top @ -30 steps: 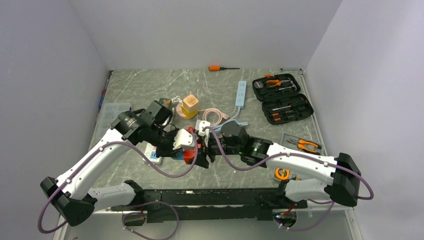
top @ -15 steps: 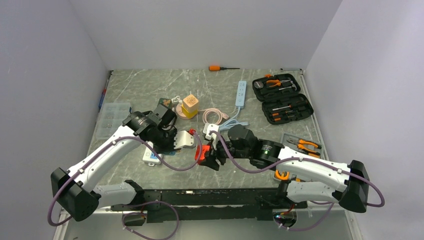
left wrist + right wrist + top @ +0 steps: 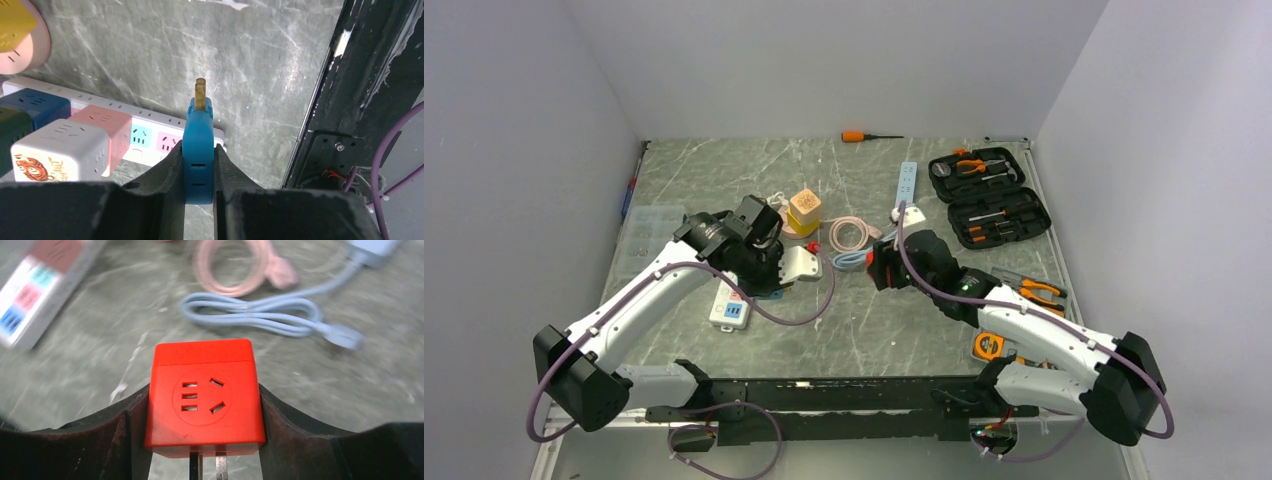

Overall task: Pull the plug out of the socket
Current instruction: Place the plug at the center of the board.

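The socket point(image 3: 728, 306) is a long white power strip with pastel outlets, lying left of centre; in the left wrist view the socket point(image 3: 150, 136) still carries several cube adapters. My left gripper point(image 3: 199, 150) is shut on a flat blue plug point(image 3: 198, 131), which hangs above the strip's end with its brass pin bare. Seen from above, my left gripper point(image 3: 766, 288) hovers just over the strip. My right gripper point(image 3: 204, 405) is shut on a red cube plug point(image 3: 204, 390) whose metal prongs are free in the air. From above, my right gripper point(image 3: 879, 270) is mid-table, well right of the socket.
A round pink disc with a yellow cube point(image 3: 802, 214) stands behind the strip, next to a pink coiled cable point(image 3: 849, 237). A light blue power strip point(image 3: 907, 185) has its cord point(image 3: 260, 315) near the red plug. Open tool cases point(image 3: 989, 200), pliers point(image 3: 1034, 290) and a tape measure point(image 3: 989, 348) lie at right. A clear box point(image 3: 649, 235) sits at left.
My right gripper has carried the red plug away from the strip, rightward and toward the back. My left gripper, still holding the blue plug, has drawn back left over the strip.
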Controlling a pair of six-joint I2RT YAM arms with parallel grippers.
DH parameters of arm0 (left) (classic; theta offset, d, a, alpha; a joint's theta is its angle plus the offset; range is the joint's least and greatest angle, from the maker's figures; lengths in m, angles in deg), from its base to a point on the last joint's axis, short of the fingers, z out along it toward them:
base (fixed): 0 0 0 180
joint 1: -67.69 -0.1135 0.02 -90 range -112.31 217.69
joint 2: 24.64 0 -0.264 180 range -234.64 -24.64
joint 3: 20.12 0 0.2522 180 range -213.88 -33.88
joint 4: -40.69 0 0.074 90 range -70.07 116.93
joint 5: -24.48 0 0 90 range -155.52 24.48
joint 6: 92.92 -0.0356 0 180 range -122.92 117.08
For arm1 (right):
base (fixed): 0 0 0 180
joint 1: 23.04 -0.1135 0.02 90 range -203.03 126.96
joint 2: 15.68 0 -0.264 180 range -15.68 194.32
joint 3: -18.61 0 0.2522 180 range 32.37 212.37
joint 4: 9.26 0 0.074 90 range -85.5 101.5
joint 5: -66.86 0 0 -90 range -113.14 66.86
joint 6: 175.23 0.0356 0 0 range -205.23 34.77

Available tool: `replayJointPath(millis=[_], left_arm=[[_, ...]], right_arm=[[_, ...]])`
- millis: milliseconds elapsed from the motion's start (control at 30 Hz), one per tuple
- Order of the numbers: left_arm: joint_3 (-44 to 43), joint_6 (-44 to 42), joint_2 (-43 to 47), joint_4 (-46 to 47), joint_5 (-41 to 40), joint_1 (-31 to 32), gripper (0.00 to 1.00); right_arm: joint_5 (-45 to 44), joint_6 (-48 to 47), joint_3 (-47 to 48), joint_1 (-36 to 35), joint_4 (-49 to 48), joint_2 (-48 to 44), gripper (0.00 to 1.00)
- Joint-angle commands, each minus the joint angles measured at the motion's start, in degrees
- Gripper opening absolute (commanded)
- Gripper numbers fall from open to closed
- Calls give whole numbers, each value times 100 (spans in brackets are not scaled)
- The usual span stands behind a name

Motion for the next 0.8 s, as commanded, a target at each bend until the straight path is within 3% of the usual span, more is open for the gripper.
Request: replayJointPath(millis=[0, 267, 533, 767], left_arm=[[-417, 265, -81, 135, 386, -17, 0], [-571, 578, -460, 361, 957, -2, 0], [-862, 919, -1341, 715, 1327, 215, 0], [-1262, 1198, -2112, 1007, 1849, 409, 0]], right_arm=[[-1833, 1404, -55, 367, 137, 126, 0], [-3619, 2963, -376, 900, 738, 398, 0], [-4016, 4459, -53, 1156, 1497, 1672, 0], [-4577, 4865, 90, 1176, 1543, 2374, 0]])
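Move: The right hand holds the red plug; its bare table spot lies about 17 cm right, 4 ahead and 13 below, with the light-blue cable some 3 cm straight ahead and the black toolbox 26 right, 13 ahead. The left hand holds the blue plug; its spot, the bare mid-table, is roughly 13 cm right, level with it and 14 below, with the power strip 7 left, 3 ahead. Right swings the red plug 17 cm right and down, turning 65° clockwise; left carries the blue plug right, sinking. ##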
